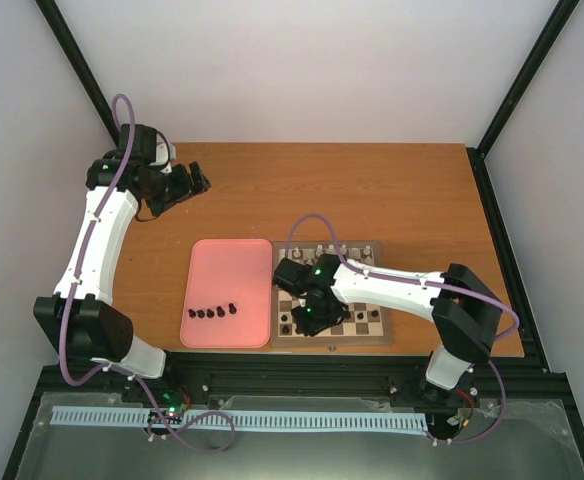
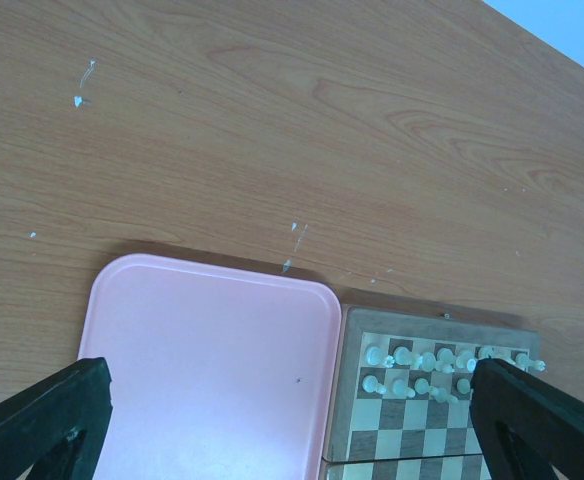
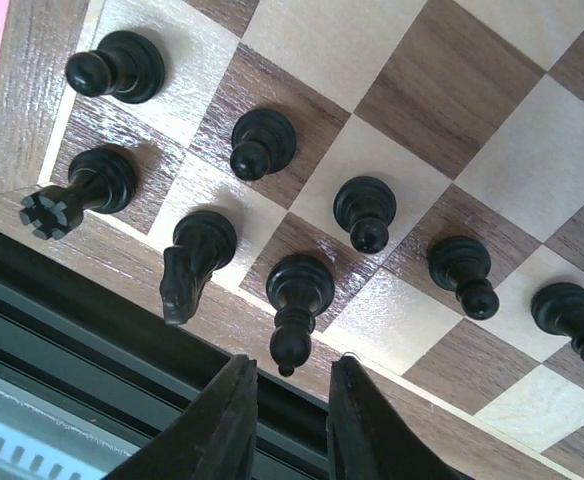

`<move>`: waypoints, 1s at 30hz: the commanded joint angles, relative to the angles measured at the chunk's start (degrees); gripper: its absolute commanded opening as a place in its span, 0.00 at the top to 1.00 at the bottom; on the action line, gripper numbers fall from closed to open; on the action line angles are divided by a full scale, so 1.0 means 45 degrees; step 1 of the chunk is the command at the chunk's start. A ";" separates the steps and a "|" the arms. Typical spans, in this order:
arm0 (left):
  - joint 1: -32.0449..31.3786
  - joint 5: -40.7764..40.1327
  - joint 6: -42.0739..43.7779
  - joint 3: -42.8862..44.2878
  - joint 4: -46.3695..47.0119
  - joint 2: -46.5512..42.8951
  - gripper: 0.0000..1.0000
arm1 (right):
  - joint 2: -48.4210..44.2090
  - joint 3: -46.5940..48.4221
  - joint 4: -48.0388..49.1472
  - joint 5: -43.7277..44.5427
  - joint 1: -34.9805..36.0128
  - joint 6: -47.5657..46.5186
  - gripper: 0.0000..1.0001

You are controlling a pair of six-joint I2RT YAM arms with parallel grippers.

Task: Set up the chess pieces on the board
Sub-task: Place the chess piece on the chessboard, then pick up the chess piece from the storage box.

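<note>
Black chess pieces stand on the board at its near left corner: a rook, a knight, a bishop and several pawns. My right gripper hovers just above the bishop, a narrow gap between its fingers, holding nothing. In the top view the right gripper is over that corner of the board. Several more black pieces lie on the pink tray. My left gripper is far back left, wide open and empty.
White pieces fill the board's far rows; the left wrist view shows these white pieces beside the pink tray. The tray touches the board's left side. A black metal frame runs along the table's near edge, below the board.
</note>
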 commanded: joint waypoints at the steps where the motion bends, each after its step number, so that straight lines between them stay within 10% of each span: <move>1: -0.0080 0.0039 0.0136 0.0093 0.0212 -0.0131 0.00 | -0.0646 0.0074 -0.0034 -0.0014 0.0122 -0.0028 0.77; 12: -0.0069 0.0019 0.0143 0.0317 0.0127 -0.0030 0.00 | -0.1035 0.2296 -0.0952 0.0483 0.0110 -0.0548 0.54; 30: -0.0072 0.0091 0.0087 0.0518 0.0041 -0.0250 0.00 | 0.6478 1.0056 -0.0258 -0.1553 0.0177 -0.4233 0.48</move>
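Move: The right hand is right over the back-row bishop, which already stands on the board, its head at the fingertips. The nearest of the five black pieces left on the pink tray lies about 17 cm to the left, 5 cm ahead and 2 cm lower; the next tray piece is some 3 cm farther left. The knight stands 3 cm left of the bishop, and a pawn 3 cm ahead of it. From the left hand, that nearest tray piece is roughly 19 cm back, 9 cm right and 22 cm down. The right fingertips come clear of the standing bishop's head, spreading to about half open as the hand lifts nearly 9 cm. The hand then swings some 15 cm left and 6 or 7 cm forward, over the board's edge towards the nearest tray piece, sinking about 5 cm on the way in while it turns about 15 degrees counter-clockwise and its fingertips tilt leftward. ##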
